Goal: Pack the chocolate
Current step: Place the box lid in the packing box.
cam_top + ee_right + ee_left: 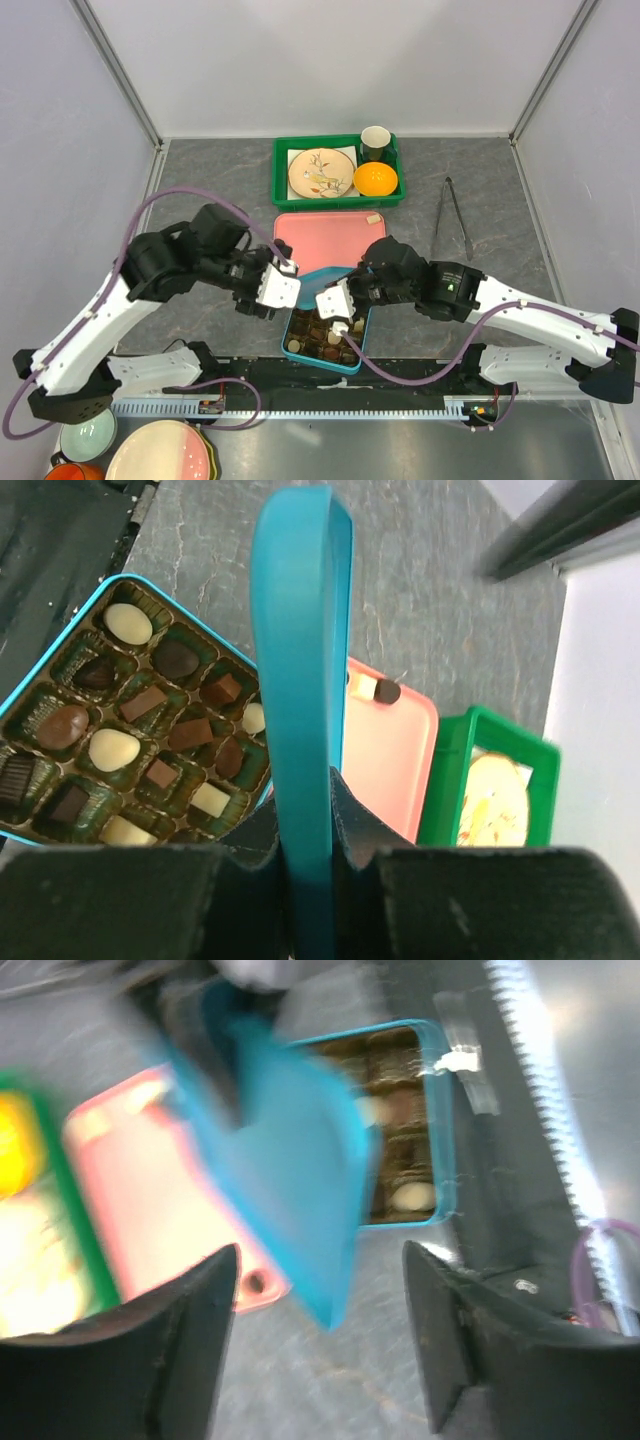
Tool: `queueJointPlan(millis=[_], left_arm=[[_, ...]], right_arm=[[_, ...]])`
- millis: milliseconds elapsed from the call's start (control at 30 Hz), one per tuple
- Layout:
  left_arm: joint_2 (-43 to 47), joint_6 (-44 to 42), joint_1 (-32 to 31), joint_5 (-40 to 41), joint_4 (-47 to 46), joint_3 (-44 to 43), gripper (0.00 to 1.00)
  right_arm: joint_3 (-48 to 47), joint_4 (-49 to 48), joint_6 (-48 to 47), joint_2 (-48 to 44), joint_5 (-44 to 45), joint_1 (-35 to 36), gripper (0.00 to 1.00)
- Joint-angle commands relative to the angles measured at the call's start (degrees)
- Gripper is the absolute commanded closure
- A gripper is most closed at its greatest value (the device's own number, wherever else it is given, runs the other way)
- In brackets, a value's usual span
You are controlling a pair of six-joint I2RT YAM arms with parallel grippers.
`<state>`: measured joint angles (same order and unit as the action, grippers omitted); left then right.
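The chocolate [130, 730] lies in the moulded plastic tray of an open blue tin [357, 345] near the table's front edge: dark, light-brown and cream pieces. One small loose piece [373, 217] [377, 690] rests on the far end of the pink tray [320, 235]. My right gripper [307, 845] [337, 300] is shut on the edge of the tin's blue lid [300, 630] [325, 279], which stands on edge above the tin. My left gripper [320, 1340] [283, 286] is open at the left of the lid [290, 1160], with the lid's edge between its fingers. The left wrist view is blurred.
A green basket [283, 195] at the back holds a patterned plate [321, 173], an orange [375, 180] bowl and a dark cup [375, 143]. Metal tongs [452, 215] lie at the right. Bowls and a plate [160, 450] sit below the front rail at the lower left.
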<state>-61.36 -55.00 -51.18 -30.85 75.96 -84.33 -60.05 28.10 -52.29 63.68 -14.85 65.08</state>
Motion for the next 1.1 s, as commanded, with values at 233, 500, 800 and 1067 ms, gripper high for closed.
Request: queueJointPlan(millis=[233, 500, 800, 1067], left_arm=[[13.8, 23.4, 3.4, 45.3, -37.0, 4.9, 0.01], [8.9, 30.7, 24.3, 36.9, -37.3, 4.4, 0.01], [0.1, 34.2, 46.8, 12.9, -32.4, 9.1, 0.01], [1.0, 32.8, 47.0, 6.0, -32.9, 17.4, 0.01]], right_arm=[[-10.7, 7.9, 31.1, -0.5, 10.3, -0.5, 1.0], [-14.8, 13.7, 59.1, 7.5, -26.8, -17.8, 1.0], [1.4, -16.3, 87.2, 5.6, -46.4, -20.6, 1.0], [21.6, -49.0, 110.7, 6.3, -48.5, -23.5, 1.0]])
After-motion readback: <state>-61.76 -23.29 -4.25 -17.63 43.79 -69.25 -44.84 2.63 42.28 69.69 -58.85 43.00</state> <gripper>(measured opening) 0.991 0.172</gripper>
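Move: Right hand, already gripping the lid: the packing box lies about 6 cm back, 5 cm to its left and some 20 cm below. The pink tray's middle is roughly 14 cm ahead and 4 cm left, with the green tray some 33 cm ahead and 2 cm left, both also about 20 cm down. From the left hand, the packing box is about 10 cm right, 1 cm back and 25 cm below. Rolling some 100 degrees about its left-pointing fingers, top side going forward, the right hand keeps its grip and brings the lid round over the packing box; it rises 3 cm, then comes back about 6 and sinks. The left hand, already free of the lid, opens fully and retreats forward and left in a high arc, swinging counter-clockwise. ##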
